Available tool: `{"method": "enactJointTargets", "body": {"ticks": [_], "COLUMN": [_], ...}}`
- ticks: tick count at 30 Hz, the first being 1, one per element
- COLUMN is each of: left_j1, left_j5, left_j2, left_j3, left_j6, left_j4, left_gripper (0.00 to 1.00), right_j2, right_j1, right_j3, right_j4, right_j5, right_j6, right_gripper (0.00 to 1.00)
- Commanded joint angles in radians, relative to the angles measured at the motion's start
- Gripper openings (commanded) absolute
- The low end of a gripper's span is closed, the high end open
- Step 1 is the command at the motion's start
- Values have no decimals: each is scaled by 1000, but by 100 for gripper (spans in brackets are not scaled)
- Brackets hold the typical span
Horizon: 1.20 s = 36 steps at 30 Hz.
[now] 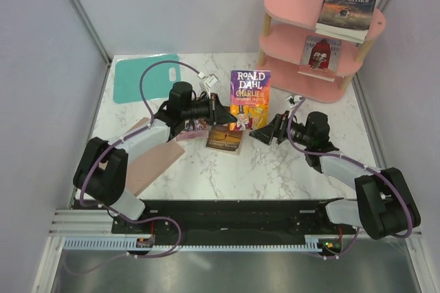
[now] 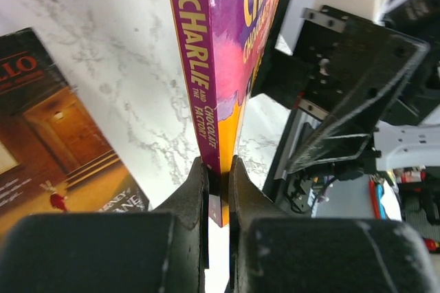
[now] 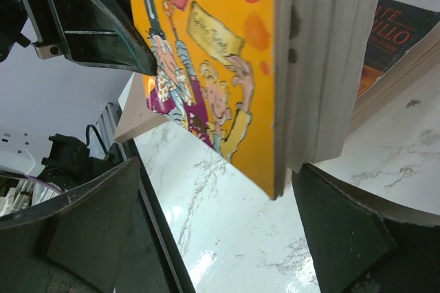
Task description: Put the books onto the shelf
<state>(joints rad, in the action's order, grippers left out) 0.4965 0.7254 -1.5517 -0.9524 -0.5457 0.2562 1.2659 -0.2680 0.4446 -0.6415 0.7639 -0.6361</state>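
Note:
The orange-purple Roald Dahl book [image 1: 249,99] stands upright at mid-table. My left gripper [image 1: 223,109] is shut on its spine side; in the left wrist view the fingers [image 2: 192,193] pinch the purple spine [image 2: 203,66]. My right gripper [image 1: 265,128] is open at the book's lower right corner, and the page edge [image 3: 323,52] hangs between its wide-apart fingers [image 3: 344,231] without touching them. A brown book [image 1: 225,139] lies flat on the table below. The pink shelf [image 1: 289,1] stands back right, with "A Tale of Two Cities" [image 1: 348,11] on top and a red-covered book [image 1: 321,54] on the middle board.
A teal mat [image 1: 144,76] lies at the back left. A brown cardboard sheet [image 1: 148,159] lies under my left arm, with a pink book edge [image 1: 191,135] beside it. Grey walls close in on the left, back and right.

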Motion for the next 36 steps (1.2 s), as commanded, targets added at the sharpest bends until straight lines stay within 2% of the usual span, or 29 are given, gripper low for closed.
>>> {"method": "enactJointTargets", "body": {"ticks": [1,10,16,21,25,32,36], "left_j1": [7,7,8,7,8,16,16], "left_j5": [175,261,252,259,292,276,259], "left_j2": [-1,28,96,154,137,85,35], "left_j3": [-39,-26,-11,-25,-25,20,9], "left_j6": [-10,-25,-14,-14,-25,-66,-82], "left_j4": [140,120,89,58,60,162,202], "left_gripper": [2,2,2,2,2,2,2], "right_j2": [3,-92,-99,-120,-120,-70,-39], "right_j1": [19,78,98,115,118,118,119], "right_j3": [-15,12,54,46,28,-9,-7], "right_j4": [-162,-29,117,155,86,-191,-233], "right_j5": [115,110,106,106,113,173,207], "right_j6": [-11,50,134,151,107,-65,-137], "right_gripper": [98,98,98,98,98,98,97]}}
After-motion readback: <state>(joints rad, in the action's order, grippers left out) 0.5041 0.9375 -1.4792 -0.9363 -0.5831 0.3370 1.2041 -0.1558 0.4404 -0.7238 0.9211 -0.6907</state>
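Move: The left hand already grips the Charlie book near the bottom of its spine; the book's middle is about 5 cm ahead, 6 cm right and 5 cm above. The open right hand is at the free bottom corner, the book's middle some 5 cm ahead, 4 cm left and 5 cm above. The brown book lies 7 cm ahead, 12 cm left and 15 cm below the right hand; the shelf stands roughly 29 cm ahead, 17 cm right, about level. Back and up, about 6 cm in all, the left hand draws the book while keeping its pinch on the spine and turning a good 10 degrees clockwise. The right hand rises some 3 cm and eases 2 cm to the right, its fingers staying wide open around the free page edge without closing on it. ##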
